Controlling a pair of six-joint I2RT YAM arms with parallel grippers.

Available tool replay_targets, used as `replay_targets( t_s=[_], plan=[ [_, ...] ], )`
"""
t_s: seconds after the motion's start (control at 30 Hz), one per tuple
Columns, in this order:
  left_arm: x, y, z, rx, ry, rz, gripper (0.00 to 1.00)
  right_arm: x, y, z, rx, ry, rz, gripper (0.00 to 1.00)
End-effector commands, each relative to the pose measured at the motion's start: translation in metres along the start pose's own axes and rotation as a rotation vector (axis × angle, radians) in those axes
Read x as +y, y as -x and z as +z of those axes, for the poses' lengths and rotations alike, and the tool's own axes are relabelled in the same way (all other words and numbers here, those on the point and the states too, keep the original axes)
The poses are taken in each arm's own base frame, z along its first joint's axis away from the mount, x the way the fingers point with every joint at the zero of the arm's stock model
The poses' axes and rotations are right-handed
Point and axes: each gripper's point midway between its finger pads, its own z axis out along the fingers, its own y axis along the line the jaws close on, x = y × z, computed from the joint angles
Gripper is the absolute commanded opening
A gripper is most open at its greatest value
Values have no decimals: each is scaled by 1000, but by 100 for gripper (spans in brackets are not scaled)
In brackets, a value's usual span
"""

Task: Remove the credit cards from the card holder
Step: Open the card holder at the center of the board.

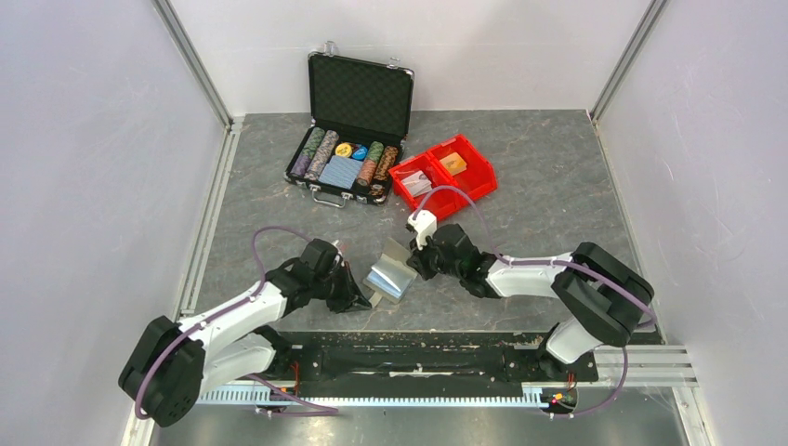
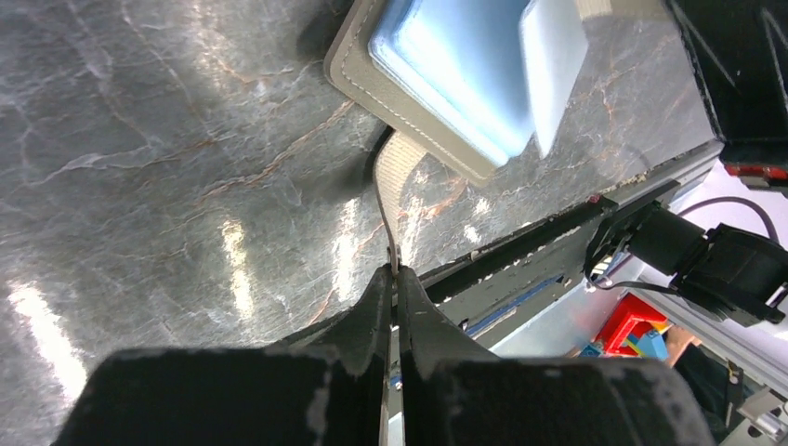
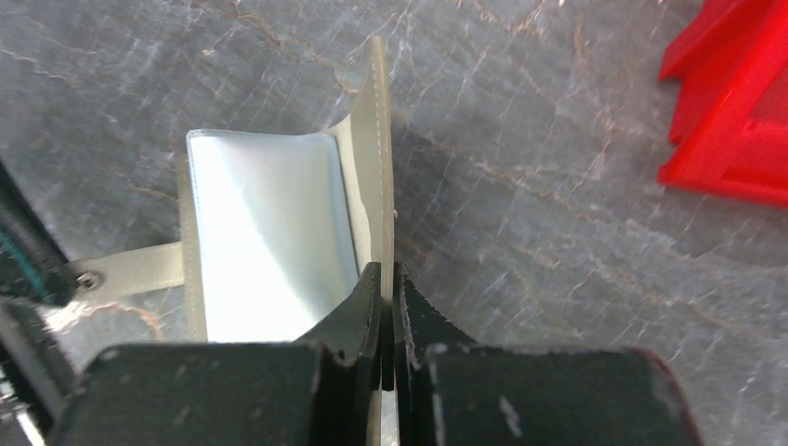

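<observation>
The grey card holder (image 1: 390, 276) lies open on the table between my two grippers, its light blue inner panel (image 3: 269, 242) facing up. My left gripper (image 1: 364, 299) is shut on the holder's strap tab (image 2: 394, 186), at its snap end. My right gripper (image 1: 414, 264) is shut on the edge of the holder's raised grey flap (image 3: 378, 158), which stands upright. The holder also shows in the left wrist view (image 2: 446, 84). No credit cards show; they are hidden or out of view.
A black poker-chip case (image 1: 351, 130) stands open at the back with chips and a blue patterned deck. Red bins (image 1: 444, 175) with small packs sit to its right, close behind my right gripper. A black rail (image 1: 418, 358) runs along the near edge.
</observation>
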Motion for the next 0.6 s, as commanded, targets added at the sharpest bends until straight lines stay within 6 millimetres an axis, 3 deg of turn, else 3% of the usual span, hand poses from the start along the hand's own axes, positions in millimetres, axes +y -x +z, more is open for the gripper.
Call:
replay_targets(
  t_s=[0.0,0.23,0.37,0.57],
  plan=[
    [-8,15,-8,-63,22,19,13,21,-33,-18,123,100,200,0],
    [-17,33,-8,-137,13,36,50,24,-58,-36,143,95,343,0],
    [-22,40,-6,-166,-8,47,55,19,-65,-43,141,63,395,0],
    [-41,45,-4,-189,-113,43,62,18,-60,-53,83,58,422,0]
  ],
)
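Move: The card holder already lies open between the hands, its middle about 6 cm ahead of the left hand, 4 cm to its right and 1 cm lower. Its strap end is in the left fingers. From the right hand, which pinches the raised cover's edge, the holder's middle is some 3 cm back, 5 cm left and 2 cm down. The red tray's middle lies roughly 19 cm ahead of the right hand, 7 cm to its right and about 1 cm lower. Left lets go of the strap, easing forward; right pulls the still-pinched cover back and right about 7 cm. ##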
